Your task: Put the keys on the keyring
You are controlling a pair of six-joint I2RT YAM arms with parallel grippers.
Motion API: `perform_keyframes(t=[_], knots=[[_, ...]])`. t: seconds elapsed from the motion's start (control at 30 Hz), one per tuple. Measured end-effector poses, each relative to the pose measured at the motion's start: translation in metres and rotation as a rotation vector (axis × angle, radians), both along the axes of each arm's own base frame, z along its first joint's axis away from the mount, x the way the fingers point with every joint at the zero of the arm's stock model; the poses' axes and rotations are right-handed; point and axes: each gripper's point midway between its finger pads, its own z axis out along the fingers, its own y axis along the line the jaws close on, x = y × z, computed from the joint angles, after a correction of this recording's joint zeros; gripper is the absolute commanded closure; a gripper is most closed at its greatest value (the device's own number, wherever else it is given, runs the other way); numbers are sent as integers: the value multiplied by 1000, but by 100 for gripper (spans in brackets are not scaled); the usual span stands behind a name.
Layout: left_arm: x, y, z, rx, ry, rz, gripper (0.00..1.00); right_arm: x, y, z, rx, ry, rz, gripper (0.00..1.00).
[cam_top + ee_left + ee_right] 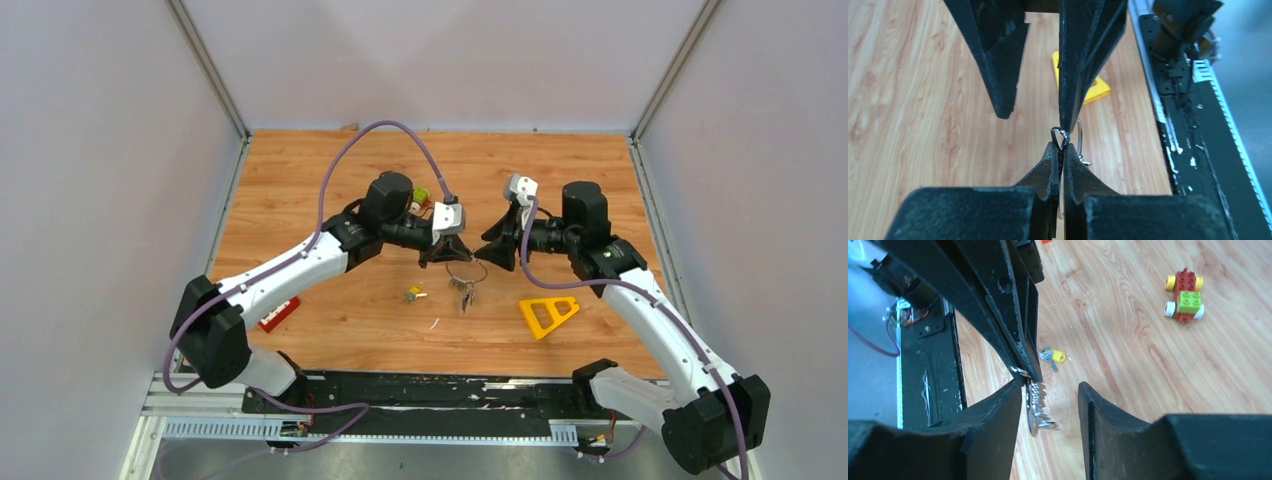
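Observation:
The keyring (468,270), a thin silver wire ring, hangs above the table between my two grippers, with several silver keys (466,293) dangling under it. My left gripper (1062,146) is shut on the keyring (1060,135), whose wire loop pokes out past the fingertips. My right gripper (1052,385) is open, and the hanging keys (1038,407) sit below its fingers, close to the left one. One key with a yellow tag (1052,356) lies loose on the wood (413,294). The two grippers meet tip to tip (470,252).
A yellow plastic triangle (548,313) lies near the front right of the table. A red, green and yellow toy car (1184,295) stands behind the left arm. A red block (278,313) lies under the left arm. A black rail (450,390) runs along the near edge.

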Motion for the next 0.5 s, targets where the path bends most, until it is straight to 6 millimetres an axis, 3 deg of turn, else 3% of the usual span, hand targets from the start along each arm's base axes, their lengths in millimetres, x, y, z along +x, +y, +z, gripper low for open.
perform_keyframes(t=[0.23,0.5], knots=[[-30,10,16,-37,-7,-117,100,-31,1,19,-5,-155,188,54],[-50,14,14,-43,18,-205,100,-57,7,27,39,-217,359,55]])
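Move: The keyring hangs from my shut left fingers, its hoop's middle about 4 cm below that hand and 1 cm to its left. From my half-open right hand, the hoop's middle lies some 3 cm left, 2 cm back and 5 cm down. From my left hand, the loose key with the yellow cap is about 5 cm ahead, 9 cm left and 23 cm down, on the table; the yellow triangle is level with it fore and aft, 18 cm right and as low. I draw both hands back towards my bases together, each about 5 cm and rising slightly, my left still pinching the keyring. My open right fingers stay beside the ring without closing, while I swing that hand roughly 20 degrees counter-clockwise and tip it some 10 degrees; my left turns about 10 degrees clockwise. ##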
